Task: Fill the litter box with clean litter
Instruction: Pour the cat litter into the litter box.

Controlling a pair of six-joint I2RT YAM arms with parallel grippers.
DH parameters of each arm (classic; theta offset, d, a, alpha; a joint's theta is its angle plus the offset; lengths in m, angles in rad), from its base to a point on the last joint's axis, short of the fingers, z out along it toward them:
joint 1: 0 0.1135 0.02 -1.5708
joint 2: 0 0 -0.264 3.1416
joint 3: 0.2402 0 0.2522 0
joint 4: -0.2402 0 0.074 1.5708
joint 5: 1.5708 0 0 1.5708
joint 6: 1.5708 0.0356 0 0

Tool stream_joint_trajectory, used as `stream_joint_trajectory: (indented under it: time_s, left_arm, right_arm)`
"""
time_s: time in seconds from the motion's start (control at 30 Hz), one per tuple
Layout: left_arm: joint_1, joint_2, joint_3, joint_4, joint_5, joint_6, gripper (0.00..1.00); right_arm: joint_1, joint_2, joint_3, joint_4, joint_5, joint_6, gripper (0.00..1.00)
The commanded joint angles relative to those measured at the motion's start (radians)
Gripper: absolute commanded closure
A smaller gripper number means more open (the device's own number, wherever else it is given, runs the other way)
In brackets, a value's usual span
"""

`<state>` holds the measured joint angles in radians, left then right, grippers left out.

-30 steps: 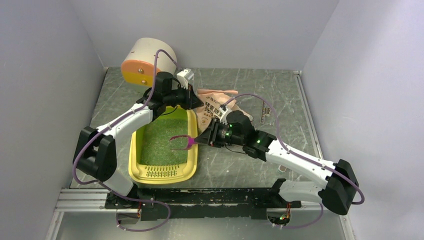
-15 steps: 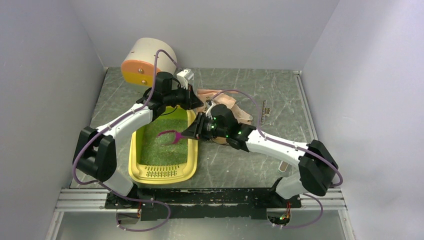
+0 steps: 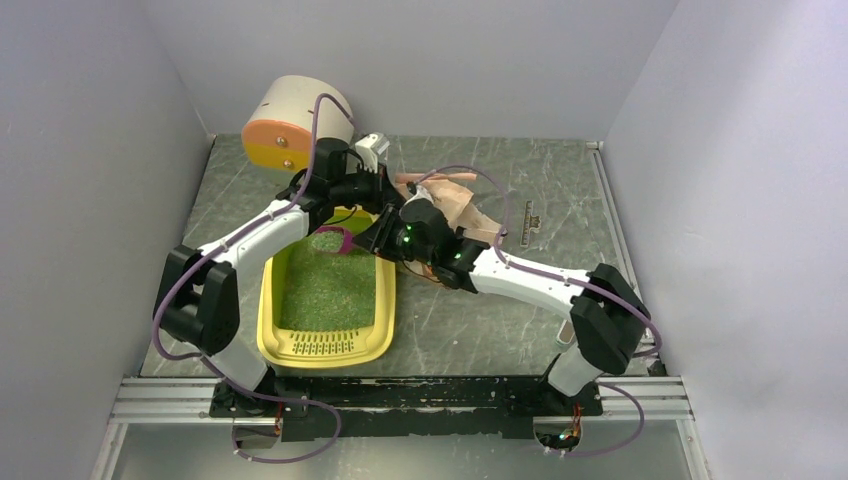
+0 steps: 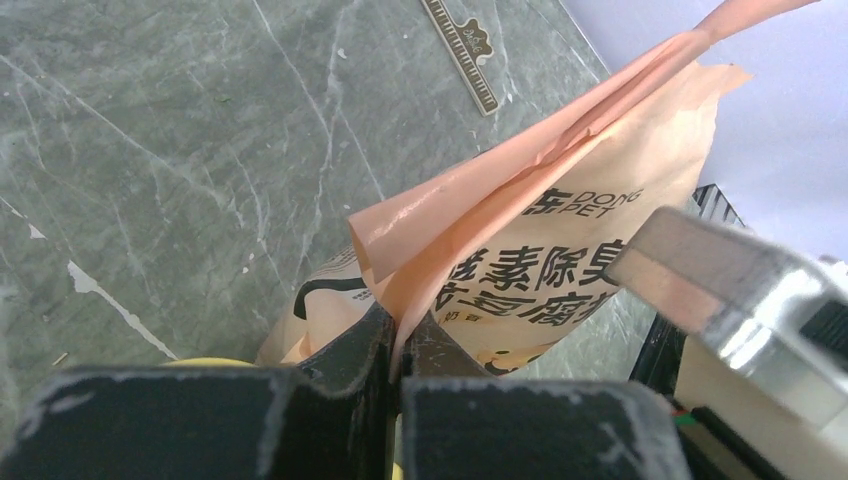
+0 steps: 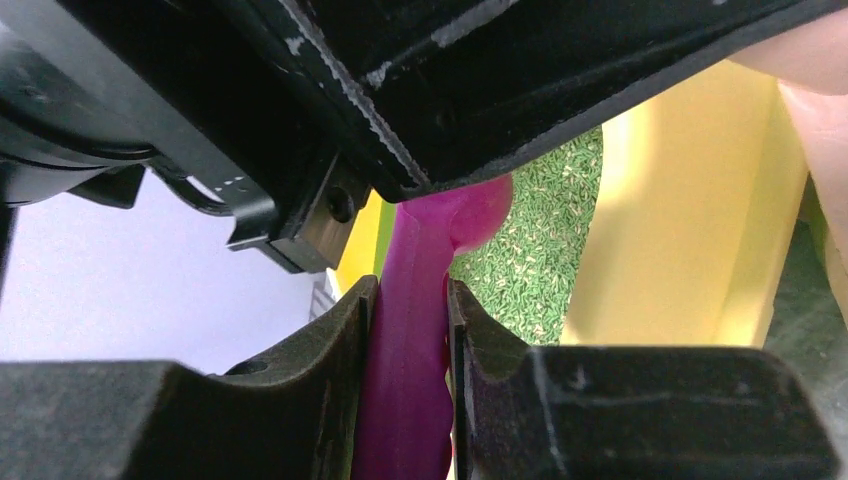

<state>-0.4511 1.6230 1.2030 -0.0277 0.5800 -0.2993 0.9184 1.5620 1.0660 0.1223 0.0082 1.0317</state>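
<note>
The yellow litter box [image 3: 372,338] lies left of centre, its slotted grille at the near end. Green clean litter [image 3: 325,295] covers its floor; it also shows in the right wrist view as litter [image 5: 545,240] beside the yellow wall [image 5: 680,230]. My right gripper [image 3: 372,238] is shut on the handle of a magenta scoop [image 5: 405,340]. The scoop's bowl [image 3: 328,241] carries green granules over the box's far end, just under my left arm. My left gripper [image 4: 398,345] is shut on the top edge of the pink-beige printed bag [image 4: 560,230], held up to the right of the box's far end.
A white cylinder with an orange end [image 3: 290,125] stands at the back left corner. A thin ruler-like strip [image 3: 528,225] lies on the grey marbled table right of the bag. Walls close in on the left, back and right.
My right arm has swung left and away from me, carrying the scoop from the box's right rim to its far end. The scoop's bowl now shows green litter. The left arm barely moved.
</note>
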Motion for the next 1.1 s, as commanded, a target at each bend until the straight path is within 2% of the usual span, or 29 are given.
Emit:
stream_joint_trajectory:
  time_s: [0.0,0.23,0.37,0.63,0.83,1.07]
  left_arm:
    - [0.022,0.000,0.057,0.070,0.001,-0.006,0.95]
    - [0.022,-0.002,0.048,0.075,0.015,-0.002,0.95]
    - [0.023,-0.007,0.034,0.080,0.013,-0.005,0.95]
    - [0.023,-0.024,0.019,0.083,0.021,-0.002,0.95]
    - [0.023,-0.035,0.016,0.066,0.027,0.010,0.95]
    - [0.023,-0.037,0.013,0.067,0.033,0.010,0.95]
  right_arm:
    - [0.028,0.045,0.049,0.103,0.073,-0.019,1.00]
    - [0.030,0.115,0.085,0.139,-0.026,-0.003,1.00]
    - [0.032,0.109,0.115,0.069,-0.089,-0.026,1.00]
    - [0.046,-0.031,-0.090,0.027,-0.240,-0.019,1.00]
    - [0.046,-0.185,-0.166,-0.111,-0.202,-0.080,1.00]
    - [0.045,-0.285,-0.077,-0.420,-0.011,-0.229,1.00]
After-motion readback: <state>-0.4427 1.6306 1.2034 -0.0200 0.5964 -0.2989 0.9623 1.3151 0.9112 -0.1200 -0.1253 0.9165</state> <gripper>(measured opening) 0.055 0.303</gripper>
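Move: The right hand holds the magenta scoop over the litter box; the middle of the litter lies about 8 cm to its left, 2 cm back and some 14 cm below. The scoop's bowl is roughly 6 cm ahead and 8 cm left of it, the box's right rim 5 cm right and 2 cm back, the litter bag 16 cm right and 4 cm ahead. From the left hand the litter is about 12 cm back, 12 cm left and well below. With its bowl at the litter surface, the gripped scoop is first pushed about 3 cm left by the right hand, then swept back some 9 cm and right about 8 cm, dipping before rising slightly, out from beside the left gripper towards the box's right rim. The wrist turns about 15 degrees counter-clockwise; the left fingers stay pinched on the bag's mouth, holding it still. ##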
